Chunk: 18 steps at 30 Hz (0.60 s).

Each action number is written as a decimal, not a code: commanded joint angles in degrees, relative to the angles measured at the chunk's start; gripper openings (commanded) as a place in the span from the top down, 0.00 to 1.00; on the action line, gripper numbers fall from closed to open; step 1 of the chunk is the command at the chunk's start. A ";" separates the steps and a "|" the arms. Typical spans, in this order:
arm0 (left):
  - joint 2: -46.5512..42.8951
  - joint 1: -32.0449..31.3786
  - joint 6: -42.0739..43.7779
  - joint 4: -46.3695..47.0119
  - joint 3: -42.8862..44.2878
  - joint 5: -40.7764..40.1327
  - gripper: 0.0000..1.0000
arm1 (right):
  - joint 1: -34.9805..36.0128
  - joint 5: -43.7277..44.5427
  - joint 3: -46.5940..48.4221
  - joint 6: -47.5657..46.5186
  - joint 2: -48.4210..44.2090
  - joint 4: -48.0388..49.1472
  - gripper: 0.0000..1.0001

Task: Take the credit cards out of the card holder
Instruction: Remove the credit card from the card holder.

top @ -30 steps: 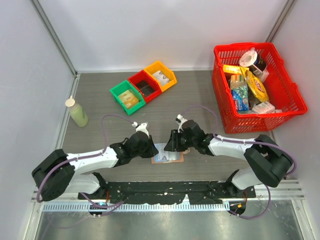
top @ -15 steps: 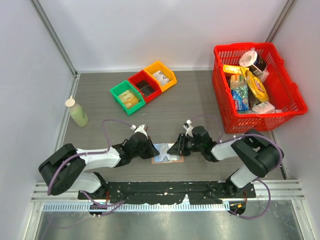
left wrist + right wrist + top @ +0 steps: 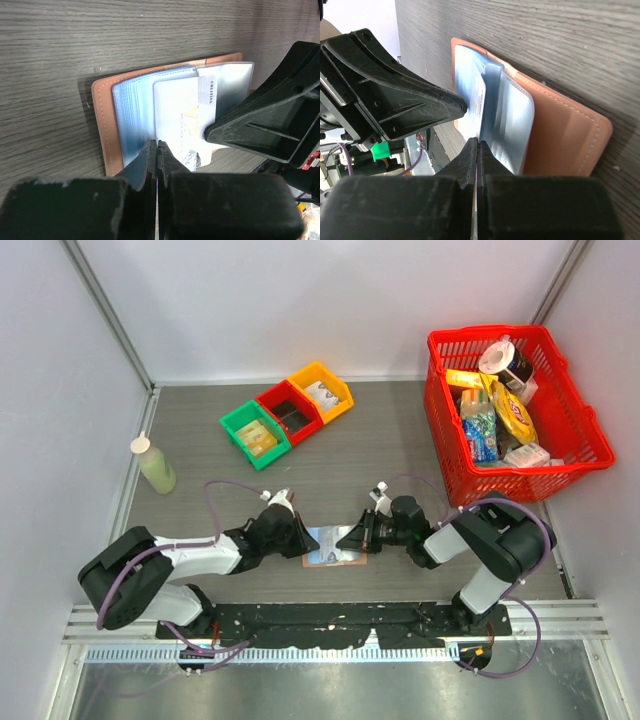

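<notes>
The card holder (image 3: 338, 554) lies open on the table between my two grippers, tan cover (image 3: 102, 115) down and pale blue-grey sleeves (image 3: 135, 117) fanned up. A whitish credit card (image 3: 182, 117) printed "VIP" lies on the sleeves, its corner poking past the holder's near edge. My left gripper (image 3: 308, 540) (image 3: 157, 145) is shut, its tips pinching a sleeve edge beside the card's left side. Coming from the opposite side, my right gripper (image 3: 351, 538) (image 3: 477, 143) is shut on the thin edge of that card (image 3: 476, 107), next to the sleeves (image 3: 512, 125).
Green (image 3: 255, 435), red (image 3: 290, 412) and yellow (image 3: 322, 392) bins sit at the back centre. A red basket (image 3: 575, 455) full of groceries stands at the right. A pale green bottle (image 3: 155, 465) stands at the left. The black base rail (image 3: 320, 625) runs just in front of the holder.
My right jaws have closed from well open to shut, and that wrist has dropped low against the holder's right side. The left jaws closed the last bit. The holder stayed put.
</notes>
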 commanded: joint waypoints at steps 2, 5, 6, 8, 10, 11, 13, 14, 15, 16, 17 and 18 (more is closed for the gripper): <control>1.19 0.90 -0.18 -1.08 -1.40 1.22 1.00 | -2.30 -1.46 -1.48 -2.28 -3.10 0.71 0.99; 1.28 1.07 -0.26 -1.08 -1.58 1.22 1.00 | -3.80 -1.55 -1.57 -4.83 -6.44 -4.74 0.99; 1.19 1.16 -0.44 -1.08 -1.75 1.22 1.00 | -4.84 -1.55 -1.48 -6.23 -7.24 -7.72 0.99; 0.93 1.25 -0.35 -1.08 -1.84 1.22 1.00 | -6.34 -1.46 -1.14 -8.43 -10.05 -14.21 0.99; 0.32 1.42 -0.27 -1.17 -1.84 1.22 1.00 | -7.75 -1.20 -0.17 -11.24 -13.65 -20.80 0.99; -0.03 1.42 -0.18 -1.26 -1.75 1.22 1.00 | -7.84 -0.68 0.62 -13.60 -16.45 -23.19 0.99; -1.35 1.42 0.61 -1.61 -1.14 1.22 1.00 | -8.11 0.81 2.72 -17.20 -20.58 -32.24 0.99; -2.14 1.42 1.31 -2.04 -0.70 1.13 0.99 | -8.11 1.26 3.34 -18.45 -21.82 -36.97 0.99; -2.76 1.34 2.01 -2.66 -0.09 1.05 0.98 | -8.19 2.22 4.83 -20.37 -24.53 -39.71 0.99; -3.55 1.42 3.59 -3.27 0.70 1.13 0.95 | -8.20 3.10 5.37 -21.35 -25.52 -43.74 0.99; -4.51 1.42 4.56 -3.98 1.49 1.05 0.92 | -8.20 3.28 6.59 -22.66 -27.70 -46.74 0.99; -5.22 1.51 5.88 -4.50 2.37 1.05 0.87 | -8.20 3.63 7.21 -23.98 -29.38 -48.51 0.99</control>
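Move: The card sits mostly inside a blue sleeve with its right edge sticking out, already pinched by the right fingers. Its middle is about 2 cm left of the right hand, level in height. The open card holder's middle lies about 1 cm left, 1 cm back and 1 cm below; the green bin stands some 23 cm ahead and 17 cm left, the red bin roughly 27 cm ahead and 10 cm left. From the left hand, the card's middle is about 3 cm right and 1 cm ahead. The card, still pinched by its right edge, is drawn out of the sleeve towards the robot's right by about 5 cm; the right hand picks up pace, then also climbs some 2.5 cm while the wrist tilts about 10 degrees. The shut left fingers stay on the sleeve near its left side, only parting slightly and easing up at the very end. ##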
